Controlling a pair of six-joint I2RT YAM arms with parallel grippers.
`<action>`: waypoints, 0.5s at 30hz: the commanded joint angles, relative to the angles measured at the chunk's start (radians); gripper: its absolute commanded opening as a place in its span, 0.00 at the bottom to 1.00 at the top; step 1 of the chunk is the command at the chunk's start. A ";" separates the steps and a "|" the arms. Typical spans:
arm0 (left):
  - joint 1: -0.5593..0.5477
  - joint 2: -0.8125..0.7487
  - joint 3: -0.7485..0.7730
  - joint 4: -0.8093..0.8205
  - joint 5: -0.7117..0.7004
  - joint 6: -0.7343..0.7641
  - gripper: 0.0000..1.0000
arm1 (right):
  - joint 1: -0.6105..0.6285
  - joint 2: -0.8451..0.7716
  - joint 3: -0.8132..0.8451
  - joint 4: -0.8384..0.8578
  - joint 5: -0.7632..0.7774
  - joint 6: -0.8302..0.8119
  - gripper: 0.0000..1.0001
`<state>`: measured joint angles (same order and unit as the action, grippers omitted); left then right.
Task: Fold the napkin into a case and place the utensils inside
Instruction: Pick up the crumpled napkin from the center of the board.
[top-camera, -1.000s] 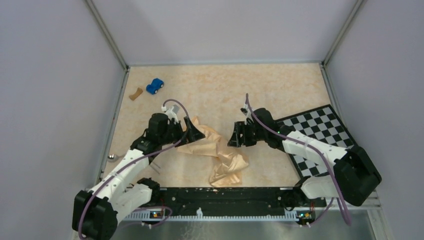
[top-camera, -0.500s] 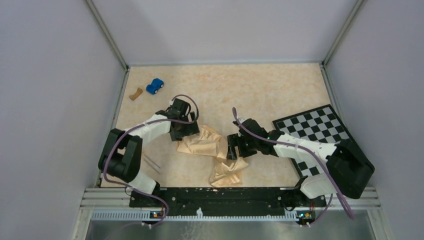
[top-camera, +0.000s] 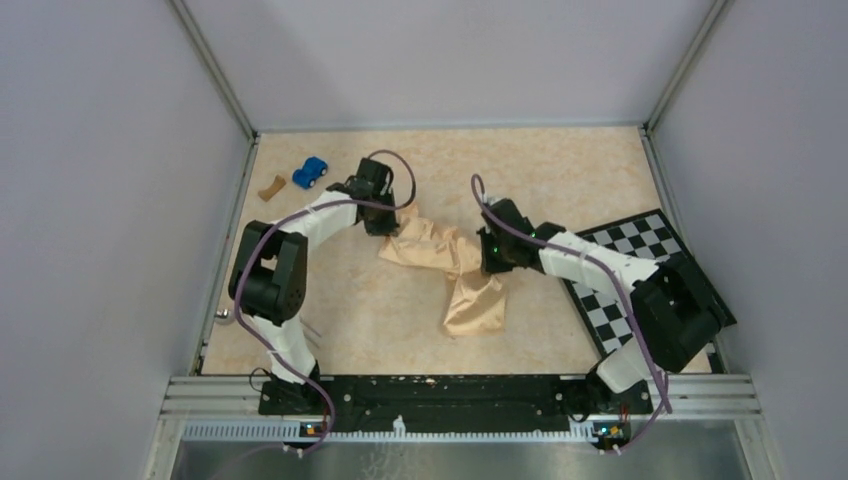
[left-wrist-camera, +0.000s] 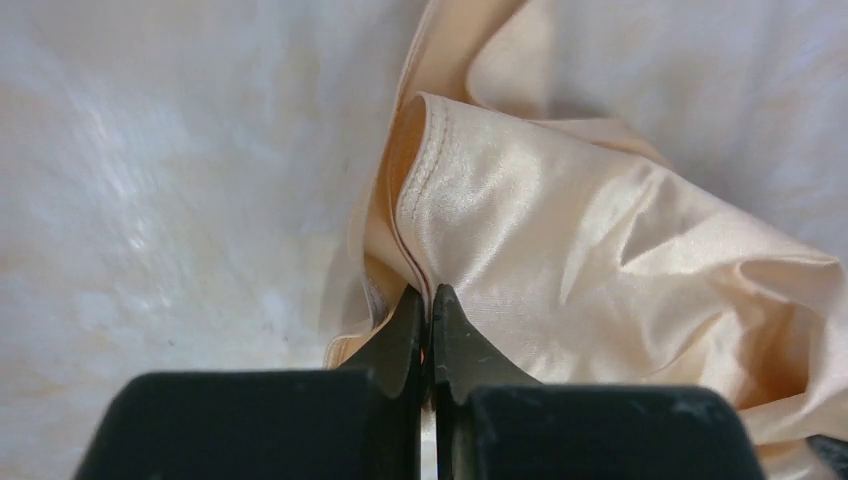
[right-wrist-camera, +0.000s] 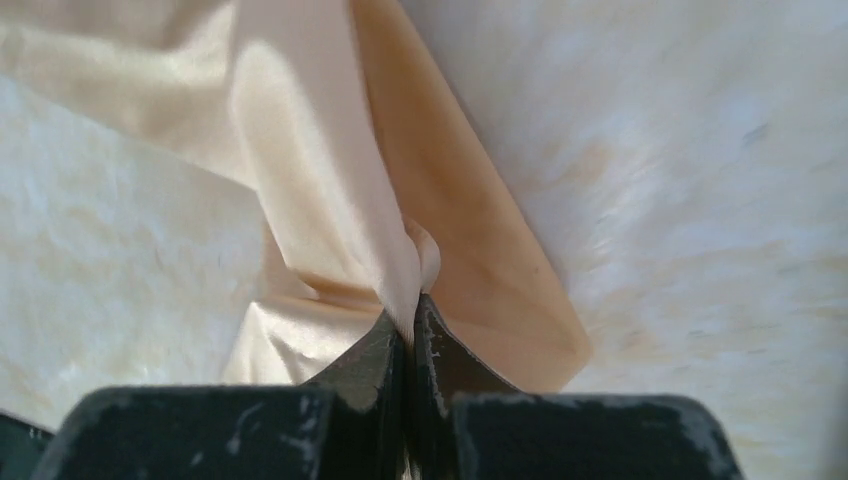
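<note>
The tan-orange napkin (top-camera: 440, 262) lies crumpled mid-table, stretched between both grippers, with a loose flap trailing toward the near edge. My left gripper (top-camera: 386, 228) is shut on its hemmed left corner; the left wrist view shows the jaws (left-wrist-camera: 428, 296) pinching a fold of the napkin (left-wrist-camera: 560, 230). My right gripper (top-camera: 492, 262) is shut on the right side of the cloth. In the right wrist view its tips (right-wrist-camera: 410, 310) clamp a raised pleat of the napkin (right-wrist-camera: 300, 150). A thin silvery utensil (top-camera: 312, 327) lies near the left arm's base. No case is formed.
A black-and-white checkerboard (top-camera: 640, 250) lies at the right, partly under the right arm. A blue toy car (top-camera: 311, 172) and a small brown scrap (top-camera: 271, 186) sit at the back left. Walls enclose the table on three sides.
Both grippers have gone from open to shut on the napkin. Both arms have moved toward the back of the table, taking the cloth with them.
</note>
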<state>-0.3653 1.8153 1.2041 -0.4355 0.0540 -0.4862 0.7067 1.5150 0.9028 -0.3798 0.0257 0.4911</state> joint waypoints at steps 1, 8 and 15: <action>0.041 -0.015 0.287 -0.051 0.054 0.130 0.00 | -0.046 0.003 0.311 -0.163 0.225 -0.230 0.00; 0.097 -0.168 0.379 -0.067 0.121 0.169 0.00 | 0.066 0.009 0.566 -0.391 0.534 -0.424 0.00; 0.229 -0.529 -0.248 -0.059 0.177 0.023 0.72 | 0.306 -0.147 0.029 -0.058 -0.261 -0.086 0.69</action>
<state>-0.2230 1.4067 1.2213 -0.4271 0.1715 -0.3912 0.9596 1.4517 1.2400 -0.6022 0.2710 0.2001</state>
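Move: Both hands still pinch the crumpled napkin. Its middle lies about 12 cm right of the left hand and 8 cm back, and about 7 cm left and 1 cm ahead of the right hand, a few centimetres below both. The blue toy car is some 15 cm ahead and 14 cm left of the left hand, the brown block 11 cm ahead and 22 cm left. The checkered board's middle is about 27 cm right of the right hand and 3 cm back. Both hands fling the napkin up some 20 cm and forward about 10, then swing back down, fingers opening. ##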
